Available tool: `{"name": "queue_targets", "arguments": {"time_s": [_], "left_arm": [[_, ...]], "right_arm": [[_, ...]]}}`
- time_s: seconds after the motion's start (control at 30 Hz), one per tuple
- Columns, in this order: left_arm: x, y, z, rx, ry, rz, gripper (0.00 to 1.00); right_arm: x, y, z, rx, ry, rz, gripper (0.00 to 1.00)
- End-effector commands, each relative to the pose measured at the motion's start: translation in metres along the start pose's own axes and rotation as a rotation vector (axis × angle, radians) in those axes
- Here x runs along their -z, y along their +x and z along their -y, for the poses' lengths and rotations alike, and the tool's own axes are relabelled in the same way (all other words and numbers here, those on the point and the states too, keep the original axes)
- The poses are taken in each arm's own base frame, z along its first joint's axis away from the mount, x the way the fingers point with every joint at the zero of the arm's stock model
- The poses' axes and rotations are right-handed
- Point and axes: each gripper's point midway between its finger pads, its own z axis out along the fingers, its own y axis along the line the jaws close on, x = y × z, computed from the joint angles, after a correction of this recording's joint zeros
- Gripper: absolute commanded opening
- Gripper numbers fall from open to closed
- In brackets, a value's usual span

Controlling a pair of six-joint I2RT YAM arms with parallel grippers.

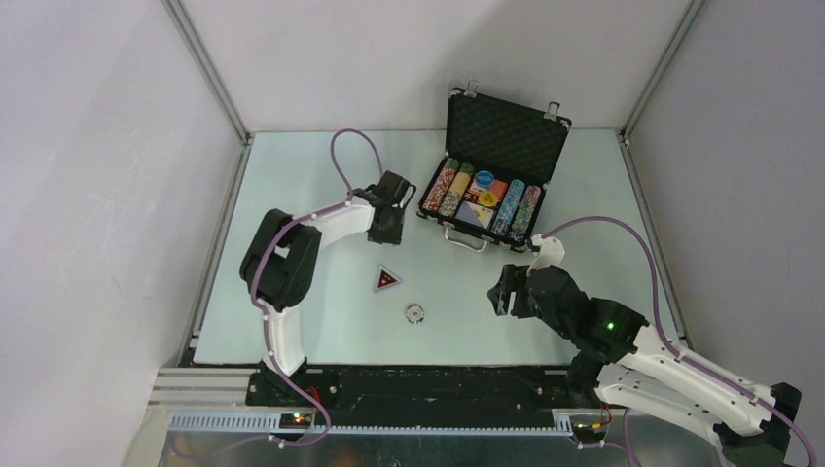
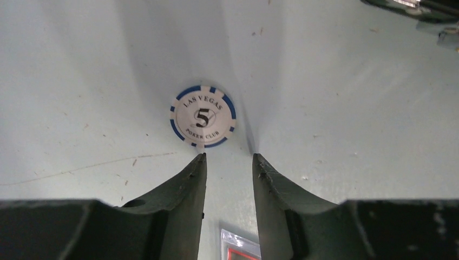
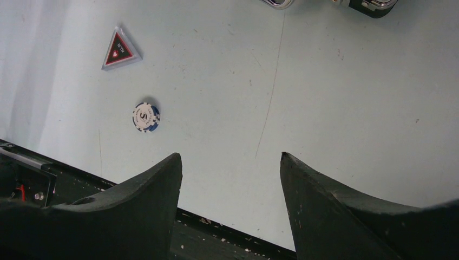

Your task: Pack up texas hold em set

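Note:
The black briefcase (image 1: 506, 136) lies open at the back of the table, with rows of poker chips (image 1: 448, 190), a blue disc (image 1: 484, 179) and a yellow disc (image 1: 487, 198) in its tray. Two white-and-blue chips (image 1: 415, 313) (image 2: 203, 120) (image 3: 146, 117) and the dark triangular piece (image 1: 387, 280) (image 3: 120, 50) lie loose on the table. My left gripper (image 1: 387, 232) (image 2: 229, 156) hangs partly open and empty low over the table, left of the case. The triangular piece (image 2: 241, 250) shows low between its fingers. My right gripper (image 1: 504, 292) (image 3: 230, 157) stands open and empty right of the chips.
The case's silver handle (image 1: 465, 238) (image 3: 279, 3) points toward the arms. White walls with metal posts close in the table on three sides. A black rail (image 3: 65, 179) runs along the near edge under my right gripper.

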Motion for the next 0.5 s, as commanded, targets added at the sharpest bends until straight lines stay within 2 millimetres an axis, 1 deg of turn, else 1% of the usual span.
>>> {"name": "queue_targets", "arguments": {"time_s": [0.0, 0.03, 0.1, 0.13, 0.17, 0.2, 0.27, 0.37, 0.47], "left_arm": [[0.024, -0.013, 0.004, 0.020, 0.010, 0.073, 0.42], [0.024, -0.012, 0.003, 0.019, 0.005, 0.073, 0.43], [0.026, -0.015, 0.000, 0.020, -0.012, 0.085, 0.48], [0.028, -0.017, -0.001, 0.023, -0.015, 0.093, 0.57], [0.028, -0.018, -0.002, 0.024, -0.019, 0.096, 0.62], [0.028, -0.021, -0.003, 0.029, -0.021, 0.100, 0.70], [0.027, -0.024, -0.006, 0.038, -0.027, 0.102, 0.76], [0.021, -0.028, -0.010, 0.046, -0.034, 0.098, 0.77], [0.016, -0.036, -0.012, 0.047, -0.032, 0.100, 0.74]], "right_arm": [[0.001, -0.005, -0.006, -0.021, -0.024, 0.024, 0.70], [0.001, -0.005, -0.006, -0.022, -0.025, 0.024, 0.70], [0.001, -0.005, -0.006, -0.023, -0.023, 0.023, 0.70], [0.002, -0.005, -0.005, -0.022, -0.023, 0.023, 0.70], [0.002, -0.005, -0.005, -0.022, -0.021, 0.024, 0.70], [0.002, -0.004, -0.004, -0.022, -0.019, 0.023, 0.70], [0.003, -0.004, -0.003, -0.022, -0.013, 0.023, 0.70], [0.004, -0.005, -0.002, -0.025, -0.011, 0.027, 0.70], [0.004, -0.005, -0.001, -0.024, -0.009, 0.027, 0.70]]}}
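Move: The poker chip lying flat on the table is about 3 cm ahead of the left fingertips, 1–2 cm to their left and 1 cm below. The triangle marker lies roughly 8 cm back and 1 cm right of the hand. The chip stack is some 16 cm back and 7 cm right, and the open case about 9 cm ahead and 21 cm right. From the idle right hand the chip is around 22 cm ahead, 27 cm left and 15 cm below. Back by a little under 1 cm first, the left hand then eases forward again to where it began, meanwhile lifting about 1 cm off the table and shifting some 1 cm left, across towards the single chip. Its half-open fingers spread to about three-quarters open, and the wrist hardly turns. ##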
